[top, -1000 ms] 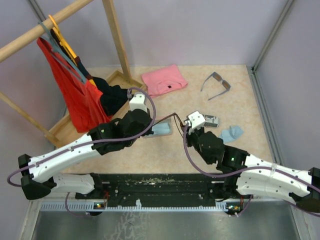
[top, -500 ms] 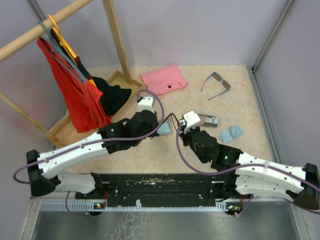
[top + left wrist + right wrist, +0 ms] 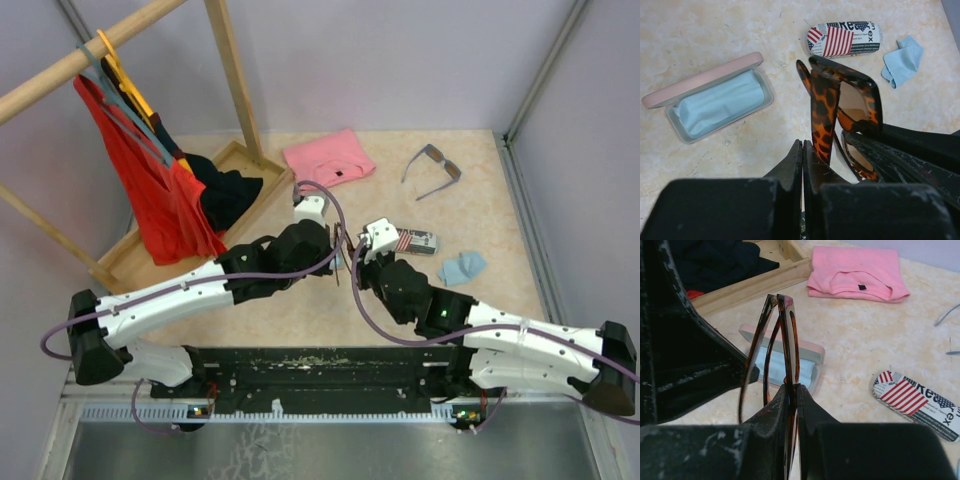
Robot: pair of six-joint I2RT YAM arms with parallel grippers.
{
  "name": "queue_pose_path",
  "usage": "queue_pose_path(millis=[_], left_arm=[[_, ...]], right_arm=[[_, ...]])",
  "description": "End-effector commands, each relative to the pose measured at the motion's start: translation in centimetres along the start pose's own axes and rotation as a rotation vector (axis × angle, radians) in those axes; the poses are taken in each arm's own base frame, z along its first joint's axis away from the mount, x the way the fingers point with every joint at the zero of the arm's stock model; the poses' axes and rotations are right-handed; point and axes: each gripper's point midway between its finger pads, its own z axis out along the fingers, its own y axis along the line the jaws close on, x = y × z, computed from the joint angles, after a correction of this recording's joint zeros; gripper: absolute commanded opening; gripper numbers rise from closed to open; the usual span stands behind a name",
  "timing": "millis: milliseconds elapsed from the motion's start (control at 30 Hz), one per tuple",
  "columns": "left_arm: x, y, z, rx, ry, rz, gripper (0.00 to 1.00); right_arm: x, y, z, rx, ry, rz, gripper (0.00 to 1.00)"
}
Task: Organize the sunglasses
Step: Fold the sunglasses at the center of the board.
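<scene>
My right gripper [image 3: 791, 388] is shut on the brown tortoiseshell sunglasses [image 3: 780, 335], holding them upright and only partly folded above the table. In the left wrist view the same sunglasses [image 3: 840, 100] stand just right of my left gripper [image 3: 803, 146], which is shut with nothing between its jaws. Whether its fingers touch the frame I cannot tell. From above, the left gripper [image 3: 333, 258] and the right gripper [image 3: 360, 268] meet at the table's middle. The grey-blue sunglasses [image 3: 432, 170] lie open at the back right, away from both grippers.
An open pink case [image 3: 710, 97] with a light blue cloth inside lies left of the held pair. A flag-patterned case [image 3: 418, 241] and a loose blue cloth [image 3: 463, 267] lie to the right. A folded pink shirt [image 3: 328, 158] sits at the back, and a wooden rack [image 3: 230, 80] with hanging clothes stands at the left.
My left arm has swung right, bringing its shut gripper up beside the brown sunglasses. The right gripper has edged left with the sunglasses in it.
</scene>
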Motion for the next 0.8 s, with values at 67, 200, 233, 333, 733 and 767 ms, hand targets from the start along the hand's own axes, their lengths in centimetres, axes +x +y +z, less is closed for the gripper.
queue_pose_path(millis=[67, 200, 233, 333, 733, 767], left_arm=[[-0.3, -2.6, 0.7, 0.110, -0.003, 0.001, 0.00], [-0.1, -3.3, 0.9, 0.144, 0.003, 0.020, 0.00], [-0.1, -3.4, 0.9, 0.148, 0.004, 0.022, 0.00], [-0.1, -3.0, 0.9, 0.139, -0.003, 0.036, 0.00], [-5.2, 6.1, 0.5, -0.018, -0.138, 0.255, 0.55], [-6.0, 7.5, 0.9, -0.037, -0.154, 0.257, 0.61]], right_arm=[[-3.4, 2.6, 0.1, -0.093, -0.084, 0.157, 0.00], [-3.4, 3.5, 0.0, -0.127, -0.075, 0.195, 0.00], [-3.4, 3.5, 0.0, -0.128, -0.072, 0.203, 0.00], [-3.2, 2.9, 0.0, -0.096, -0.068, 0.231, 0.00], [3.5, -7.6, -0.4, 0.145, 0.183, 0.331, 0.00], [3.6, -7.5, -0.6, 0.125, 0.187, 0.340, 0.00]])
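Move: The sunglasses are between my right fingertips, their middle about 1 cm to that hand's left, level with it and at its height. From my shut left fingers they lie about 3 cm to the right, also level. Some 20 cm lower, the open case is about 5 cm ahead and 5 cm left of my left hand. The can stands 9 cm ahead and 15 cm right of my right hand, the blue cloth 3 cm ahead and 27 cm right. I squeeze my hands the last little way together, a centimetre or so each, my shut left fingertips pushing the temple in against the frame. Then I part them: my left hand backs off forward and left about 5 cm, rising slightly and opening to about half, while my right keeps its pinch and swings the sunglasses some 8 cm right, forward and down, turning clockwise and tipping down. ##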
